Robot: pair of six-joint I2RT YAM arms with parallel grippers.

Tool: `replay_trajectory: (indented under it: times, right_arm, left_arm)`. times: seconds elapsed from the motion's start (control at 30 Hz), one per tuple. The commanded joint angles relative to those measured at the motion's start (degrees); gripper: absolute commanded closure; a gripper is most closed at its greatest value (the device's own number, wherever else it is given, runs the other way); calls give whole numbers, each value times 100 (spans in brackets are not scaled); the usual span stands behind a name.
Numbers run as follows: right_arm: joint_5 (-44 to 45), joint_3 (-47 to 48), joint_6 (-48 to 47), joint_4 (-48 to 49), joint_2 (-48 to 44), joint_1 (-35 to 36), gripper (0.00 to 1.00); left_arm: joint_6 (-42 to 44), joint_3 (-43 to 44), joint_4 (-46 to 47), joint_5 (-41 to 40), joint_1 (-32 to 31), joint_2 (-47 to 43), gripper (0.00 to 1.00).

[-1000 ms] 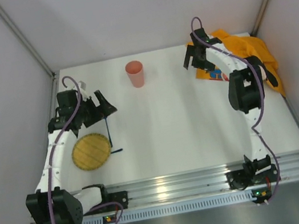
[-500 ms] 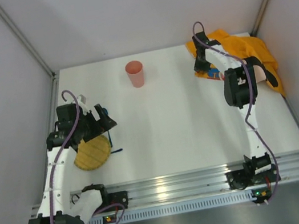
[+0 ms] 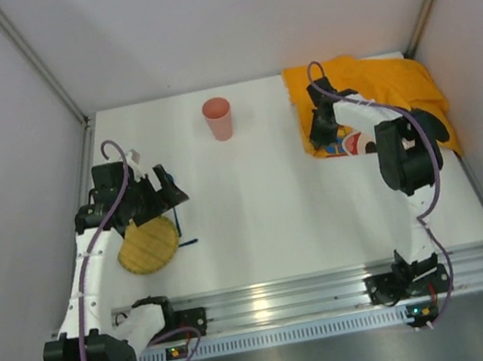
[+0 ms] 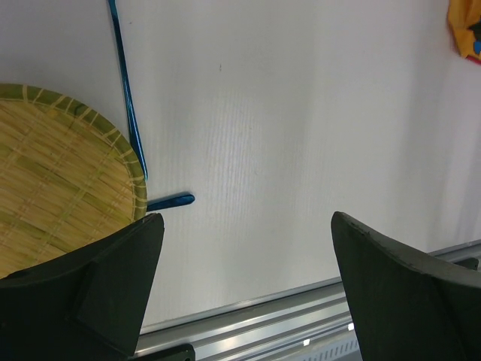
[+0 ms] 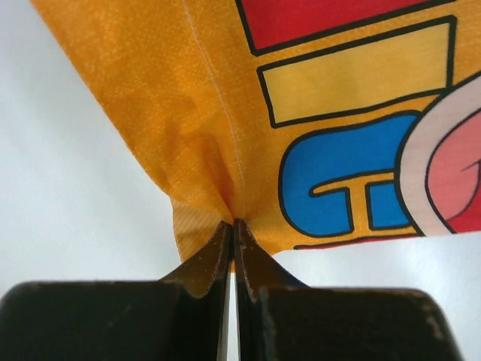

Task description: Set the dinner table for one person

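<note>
The white dinner table (image 3: 274, 203) fills the top view. An orange cartoon cloth mat (image 3: 375, 87) lies crumpled at its far right; my right gripper (image 3: 320, 136) is shut on its near-left edge, the fabric (image 5: 218, 120) bunched at the fingertips (image 5: 234, 226). A woven bamboo plate (image 3: 147, 245) lies at the left, a blue utensil (image 4: 129, 105) alongside its right rim, and a second blue piece (image 4: 171, 201) pokes out from under the plate. My left gripper (image 3: 172, 193) hovers open well above the plate's far right edge, nothing between its fingers (image 4: 120, 278). A pink cup (image 3: 219, 119) stands upright at the far centre.
Grey walls enclose the table on three sides. An aluminium rail (image 3: 290, 295) carrying both arm bases runs along the near edge; it also shows at the bottom of the left wrist view as a metal rail (image 4: 301, 331).
My right gripper closed on the cloth mat's edge and dragged it left and nearer, spreading the fabric. The left arm pulled back toward the plate, staying open.
</note>
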Motion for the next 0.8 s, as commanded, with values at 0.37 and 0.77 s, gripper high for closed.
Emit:
replay_trajectory:
  times: [0.37,0.77]
  right_arm:
    - [-1670,-1910,1533,602,-2555,3227,35]
    - [-815,-1901,602,-451,-3555,2994,0]
  left_arm:
    - [-93,654,175,-64,-103,439,2]
    - [-488,663,728,-152,-138,817,2]
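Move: The orange placemat's near-left corner is already pinched in the right fingers, with its bunched body lying about 9 cm ahead and 15 cm to the right. The bare spot meant for that corner is some 22 cm back and 24 cm left of this hand. The pink cup stands roughly 8 cm ahead and 26 cm left; the woven plate is about 19 cm back and 49 cm left. From the left hand, that spot lies about 8 cm back, 16 cm right and 16 cm below. The placemat's pinched corner is swept quickly back and left by the right hand, towards the bare spot short of the woven plate, about 20 cm each way while rising nearly 10 cm and turning some 30 degrees counter-clockwise. Near the sweep's end the fingers open wide and let go; the hand dips slightly, then lifts and eases 2–3 cm right. The empty, open left hand edges 3 cm forward. ##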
